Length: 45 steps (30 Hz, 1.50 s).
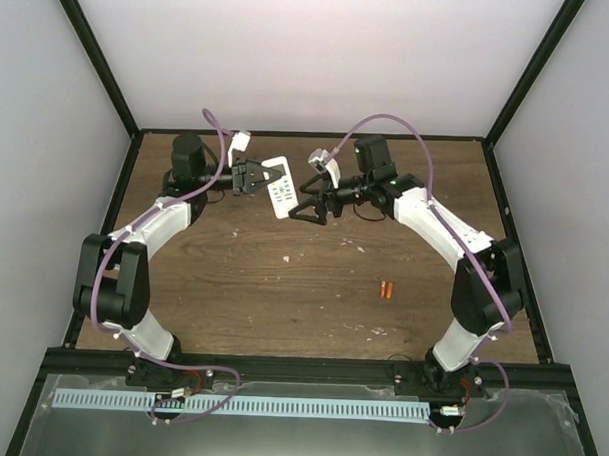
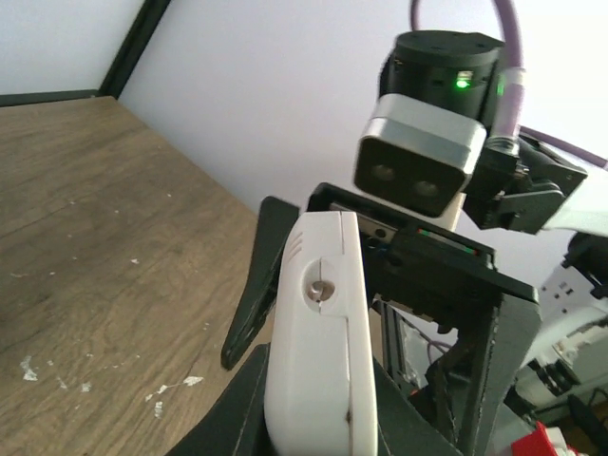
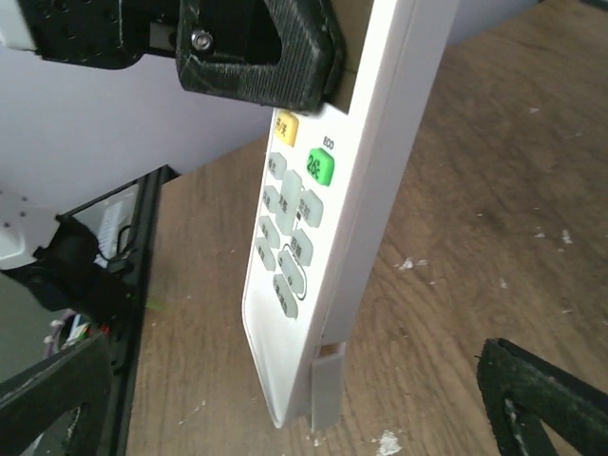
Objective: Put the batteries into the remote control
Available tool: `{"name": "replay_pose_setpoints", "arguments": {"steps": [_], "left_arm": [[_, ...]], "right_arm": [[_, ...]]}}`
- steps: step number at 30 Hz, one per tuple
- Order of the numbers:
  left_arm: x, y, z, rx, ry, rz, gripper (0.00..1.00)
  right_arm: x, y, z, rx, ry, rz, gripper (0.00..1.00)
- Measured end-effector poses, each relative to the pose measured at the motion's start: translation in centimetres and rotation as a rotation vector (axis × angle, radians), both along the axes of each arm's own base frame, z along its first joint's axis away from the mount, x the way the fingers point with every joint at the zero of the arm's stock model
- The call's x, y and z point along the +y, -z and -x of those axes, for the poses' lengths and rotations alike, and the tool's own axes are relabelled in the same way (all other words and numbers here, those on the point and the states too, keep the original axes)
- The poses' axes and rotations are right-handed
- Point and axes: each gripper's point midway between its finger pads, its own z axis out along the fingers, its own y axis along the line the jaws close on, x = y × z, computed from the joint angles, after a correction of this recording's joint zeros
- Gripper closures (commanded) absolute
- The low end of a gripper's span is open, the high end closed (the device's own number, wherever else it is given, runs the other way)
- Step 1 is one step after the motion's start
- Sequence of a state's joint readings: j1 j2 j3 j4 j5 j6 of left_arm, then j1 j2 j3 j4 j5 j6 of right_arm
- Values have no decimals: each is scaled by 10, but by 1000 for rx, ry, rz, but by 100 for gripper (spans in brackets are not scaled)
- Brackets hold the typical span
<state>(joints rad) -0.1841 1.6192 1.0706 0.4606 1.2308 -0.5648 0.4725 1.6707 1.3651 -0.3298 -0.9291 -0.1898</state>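
Observation:
My left gripper (image 1: 254, 176) is shut on the white remote control (image 1: 280, 187) and holds it in the air over the back of the table. In the left wrist view the remote control (image 2: 318, 361) stands on edge between my fingers. In the right wrist view the remote control (image 3: 313, 218) shows its buttons, and its back cover (image 3: 328, 389) sticks out past the lower end. My right gripper (image 1: 305, 204) is open, its fingers (image 3: 541, 394) spread on either side of the remote's free end without touching it. Two orange batteries (image 1: 386, 289) lie side by side on the table at the right.
The wooden table (image 1: 282, 287) has black frame rails along its edges and white walls behind. The right arm's camera head (image 2: 418, 166) hangs close in front of the left wrist. Small white flecks dot the tabletop.

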Motion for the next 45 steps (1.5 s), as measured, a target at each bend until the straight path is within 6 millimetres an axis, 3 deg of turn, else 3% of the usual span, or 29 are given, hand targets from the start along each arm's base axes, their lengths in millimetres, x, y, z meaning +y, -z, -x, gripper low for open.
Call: {"name": "replay_pose_setpoints", "arguments": {"steps": [13,18,23,33,45], "left_arm": [[-8,-13,18,-54,77,14,100],[-9,-13,18,-66,79,12,100],[-10,-16,17,-89,80,1,100],[-12,-20,19,-130,86,-15,100],[-12,-18,15,-111,64,-22,100]], "right_arm": [[10,13,16,214,-126,-44,50],[12,8,20,260,-151,-66,58],[14,-1,21,270,-174,-85,72],[16,2,19,317,-181,-81,84],[17,1,14,287,-173,-72,87]]}}
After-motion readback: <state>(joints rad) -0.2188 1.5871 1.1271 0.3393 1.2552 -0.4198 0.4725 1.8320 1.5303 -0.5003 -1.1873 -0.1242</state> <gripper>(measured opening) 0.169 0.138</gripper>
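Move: For the right hand, open beside the remote control, the remote's middle is about 5 cm to its left, 3 cm ahead and 2 cm higher. The left gripper, already gripping the remote's far end, stands some 7 cm left, 5 cm ahead and 3 cm above the right hand; the two batteries lie on the table roughly 20 cm right, 14 cm back and 25 cm down. From the left hand, the remote's middle is about 3 cm back, 2 cm right and 1 cm lower. The right hand eases only about 2 cm left and back towards the remote's free near end while its fingers go from wide open to nearly shut, pinching that end by its two faces; the wrist rolls some 15 degrees, its forward side dipping, and swings about 10 degrees counter-clockwise. The left hand keeps its grip on the far end, lifting the remote about 2 cm and bringing it slightly back and to the right, towards the right fingers, with a slight roll. ##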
